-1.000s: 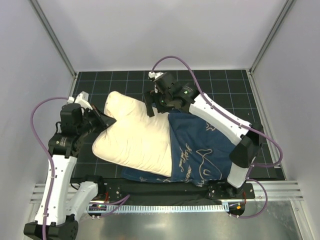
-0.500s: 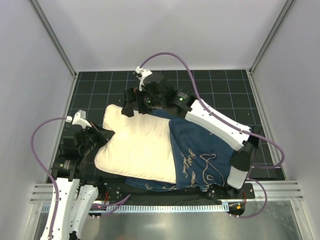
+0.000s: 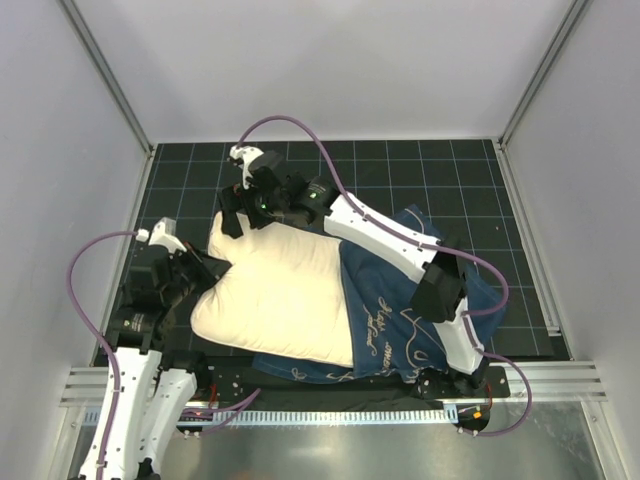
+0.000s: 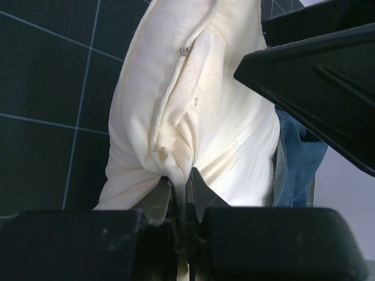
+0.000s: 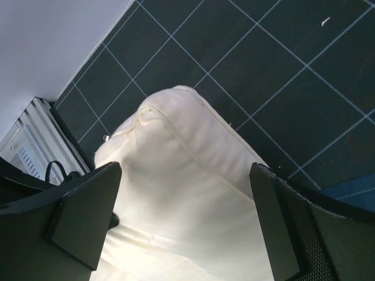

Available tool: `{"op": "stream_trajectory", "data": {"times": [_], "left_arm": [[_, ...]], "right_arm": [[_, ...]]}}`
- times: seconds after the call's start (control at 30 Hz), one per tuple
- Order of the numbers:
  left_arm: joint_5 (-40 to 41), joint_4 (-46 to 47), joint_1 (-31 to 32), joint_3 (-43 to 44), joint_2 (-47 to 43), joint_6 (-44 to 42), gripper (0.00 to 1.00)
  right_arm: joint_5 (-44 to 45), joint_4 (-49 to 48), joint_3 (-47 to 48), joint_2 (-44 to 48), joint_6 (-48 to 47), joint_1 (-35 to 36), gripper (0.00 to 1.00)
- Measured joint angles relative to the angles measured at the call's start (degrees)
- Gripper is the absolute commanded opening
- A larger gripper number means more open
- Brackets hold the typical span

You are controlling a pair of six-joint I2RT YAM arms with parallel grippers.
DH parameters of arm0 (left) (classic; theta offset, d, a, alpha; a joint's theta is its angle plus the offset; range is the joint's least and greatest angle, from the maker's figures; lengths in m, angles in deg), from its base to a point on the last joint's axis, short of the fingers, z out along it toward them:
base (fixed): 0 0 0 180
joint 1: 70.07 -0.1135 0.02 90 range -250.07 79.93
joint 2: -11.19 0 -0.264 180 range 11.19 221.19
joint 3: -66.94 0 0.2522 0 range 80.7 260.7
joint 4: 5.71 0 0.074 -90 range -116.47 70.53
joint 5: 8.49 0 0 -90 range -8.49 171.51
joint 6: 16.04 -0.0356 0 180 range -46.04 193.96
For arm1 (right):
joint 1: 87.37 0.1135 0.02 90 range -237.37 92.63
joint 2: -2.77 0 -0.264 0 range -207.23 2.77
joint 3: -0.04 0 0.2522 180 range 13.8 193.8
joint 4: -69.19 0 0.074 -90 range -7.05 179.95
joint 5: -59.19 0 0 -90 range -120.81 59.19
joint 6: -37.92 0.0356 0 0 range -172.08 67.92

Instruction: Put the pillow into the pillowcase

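Observation:
The cream-white pillow (image 3: pixel 270 290) lies on the black grid mat, and its right end sits inside the navy pillowcase (image 3: pixel 405 310) with white fish drawings. My left gripper (image 3: pixel 207 268) is shut on a bunched fold of the pillow's left edge; in the left wrist view the pillow (image 4: pixel 193 99) fabric is pinched between the jaws of the left gripper (image 4: pixel 186 188). My right gripper (image 3: pixel 232 208) hovers open over the pillow's far-left corner. In the right wrist view the wide-open right gripper (image 5: pixel 187 225) straddles the pillow (image 5: pixel 193 193) with nothing held. A strip of pillowcase (image 4: pixel 296 161) shows behind the pillow.
White walls enclose the mat (image 3: pixel 450 170) on three sides. A metal rail (image 3: pixel 330 410) and the arm bases run along the near edge. Purple cables (image 3: pixel 290 125) loop above both arms. The right arm stretches across the pillowcase.
My right arm has swung left along the pillow's far edge, from the pillowcase mouth to the pillow's far-left corner. The left arm drew back slightly, still gripping the pillow.

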Motion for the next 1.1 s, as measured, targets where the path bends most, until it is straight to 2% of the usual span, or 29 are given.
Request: {"op": "stream_trajectory", "data": {"times": [0.23,0.43,0.47,0.5,0.57,0.6,0.67,0.7,0.73,0.83,0.87,0.97,1.1], "left_arm": [[-1.95,0.28,0.00,0.07,1.05,-1.53,0.00],[-2.91,0.20,0.00,0.57,1.75,-3.02,0.00],[-2.93,0.20,0.00,0.57,1.75,-3.15,0.00],[-2.93,0.20,0.00,0.57,1.75,-3.23,0.00],[-2.95,0.20,0.00,0.57,1.99,-3.32,0.00],[-2.95,0.07,0.00,0.57,2.10,-3.43,0.01],[-2.95,-0.68,0.00,0.57,2.12,-3.67,0.03],[-2.95,-0.94,0.00,0.57,2.19,-3.82,0.06],[-2.95,-0.94,0.00,0.57,2.27,-4.04,0.08],[-2.89,-1.25,0.00,0.72,2.64,-4.74,0.28],[-2.84,-1.84,0.00,0.94,2.91,-4.92,0.50],[-2.91,-3.69,0.00,2.47,3.76,-5.99,0.80],[-2.54,-4.52,0.11,5.88,5.20,-6.49,0.89]], "right_arm": [[-5.35,-2.95,-0.07,-0.61,-5.38,-1.38,0.99],[-22.38,-7.89,-2.95,-0.92,-5.97,-4.48,0.93],[-24.09,-8.11,-2.97,-1.25,-5.97,-4.94,0.89],[-25.42,-8.37,-3.06,-1.53,-6.01,-5.33,0.84],[-27.02,-8.76,-3.56,-1.79,-6.54,-5.66,0.62],[-27.45,-8.85,-3.96,-1.86,-6.97,-5.73,0.41],[-27.76,-8.83,-4.74,-1.90,-7.52,-5.88,0.26],[-27.98,-8.74,-5.07,-1.90,-7.56,-6.01,0.11],[-28.26,-8.66,-5.35,-1.90,-7.61,-6.10,0.05],[-28.20,-8.59,-5.97,-1.88,-7.85,-6.10,0.04],[-27.98,-8.83,-6.43,-1.73,-7.89,-6.14,0.04],[-27.52,-10.73,-9.84,-0.28,-7.67,-6.80,0.04],[-28.81,-14.47,-18.45,5.25,-5.86,-8.63,0.04]]}}
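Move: Between the right hand's open fingers, about 2 cm below the hand point, 3 cm to its left and 1 cm back, sits the pillow's far left corner. The pillow's middle lies some 10 cm back, 8 cm right and 8 cm below, and the pillowcase mouth about 12 cm back, 21 cm right and 15 cm lower. From the left hand, which already pinches the pillow's left edge, that corner is roughly 8 cm ahead and 2 cm right, about level. Swinging some 20 degrees counter-clockwise almost on the spot, the right hand shuts its fingers on the pillow beside its far left corner while starting to sink about 3 cm, then draws the pinched fabric 3 cm right, towards the pillowcase. The left hand keeps its grip nearly still, then opens and lets go of the left edge once the right has closed. ##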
